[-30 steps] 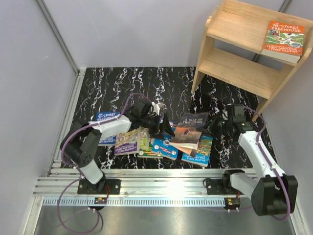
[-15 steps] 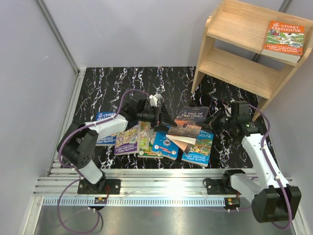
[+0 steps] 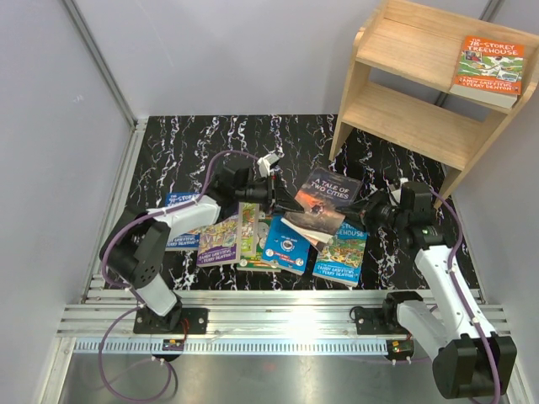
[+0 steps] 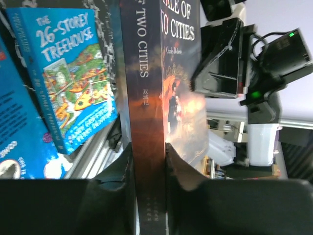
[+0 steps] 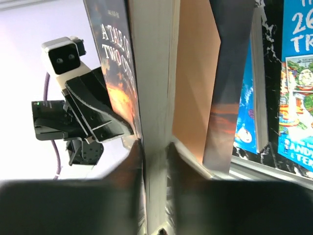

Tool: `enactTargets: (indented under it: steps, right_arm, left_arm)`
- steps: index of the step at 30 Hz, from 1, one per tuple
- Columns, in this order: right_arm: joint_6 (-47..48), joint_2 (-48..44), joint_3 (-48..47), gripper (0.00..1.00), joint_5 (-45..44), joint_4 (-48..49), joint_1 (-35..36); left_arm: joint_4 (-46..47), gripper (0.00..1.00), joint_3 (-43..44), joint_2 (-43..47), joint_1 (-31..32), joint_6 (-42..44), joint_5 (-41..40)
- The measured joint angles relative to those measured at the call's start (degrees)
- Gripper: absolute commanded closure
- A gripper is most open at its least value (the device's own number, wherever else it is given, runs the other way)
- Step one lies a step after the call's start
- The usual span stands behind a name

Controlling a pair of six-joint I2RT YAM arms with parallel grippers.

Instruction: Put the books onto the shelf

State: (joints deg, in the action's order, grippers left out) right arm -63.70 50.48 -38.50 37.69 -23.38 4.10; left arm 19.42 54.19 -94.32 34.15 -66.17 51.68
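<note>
The dark book "A Tale of Two Cities" point(image 3: 330, 194) hangs tilted above the pile, held by the spine. My left gripper point(image 3: 283, 199) is shut on its spine point(image 4: 146, 98), the jaws pressed flat against both covers. My right gripper point(image 3: 368, 210) is easing open at the page edge point(image 5: 154, 73), and the back cover point(image 5: 230, 83) hangs loose to the side. Several bright paperbacks lie on the table: blue point(image 3: 181, 220), purple point(image 3: 221, 244), green point(image 3: 249, 240), blue point(image 3: 286, 246) and a "26-Storey Treehouse" point(image 3: 341, 252). An orange book point(image 3: 491, 67) lies flat on the wooden shelf point(image 3: 413, 114).
The shelf stands at the back right on the black marbled table point(image 3: 194, 151). Grey walls close in the left and the back. An aluminium rail point(image 3: 278, 316) with both arm bases runs along the near edge. The loose books spread between the two arms.
My left gripper has gone from open to shut on the dark book's spine. The book has risen off the pile and tilted up, with my right gripper easing open on it.
</note>
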Motion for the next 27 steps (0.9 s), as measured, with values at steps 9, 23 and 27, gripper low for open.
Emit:
enactTargets:
  steps: [9,23,27]
  right_arm:
    - [-0.46,-1.44,0.2,0.0,1.05,3.21,-0.15]
    - [-7.39,-5.99,1.29,0.0,2.49,11.76,-0.02]
    - [-11.52,-7.63,1.68,0.0,2.45,17.62,-0.02]
  left_arm:
    - [-6.34,1.0,13.7,-2.19,0.42,-2.71,1.29]
    - [0.39,1.0,18.45,-2.14,-1.68,-12.63,1.33]
    - [12.57,1.0,12.46,-2.14,-1.81,-21.88,1.05]
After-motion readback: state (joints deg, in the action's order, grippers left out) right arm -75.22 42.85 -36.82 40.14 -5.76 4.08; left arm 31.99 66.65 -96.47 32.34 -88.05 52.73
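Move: The left hand grips A Tale of Two Cities by its spine, the book's middle about 6 cm to its right and 1 cm farther out; that middle lies some 7 cm to the left of the right hand, also 1 cm farther out, and the right hand is closed on the page edge. About 18 cm below, the blue book lies 2 cm left of the left hand and 5 cm back, the 26-Storey book 14 cm right of the left hand and 6 cm back. Upward, the left hand lifts the book by its spine roughly 11 cm, mostly early on, easing forward some 4 cm and keeping its grip, then tips its fingers slightly upward. The right hand opens wide at once, letting go of the page edge, and follows more slowly up about 8 cm beside the book, its fingers levelling out. ##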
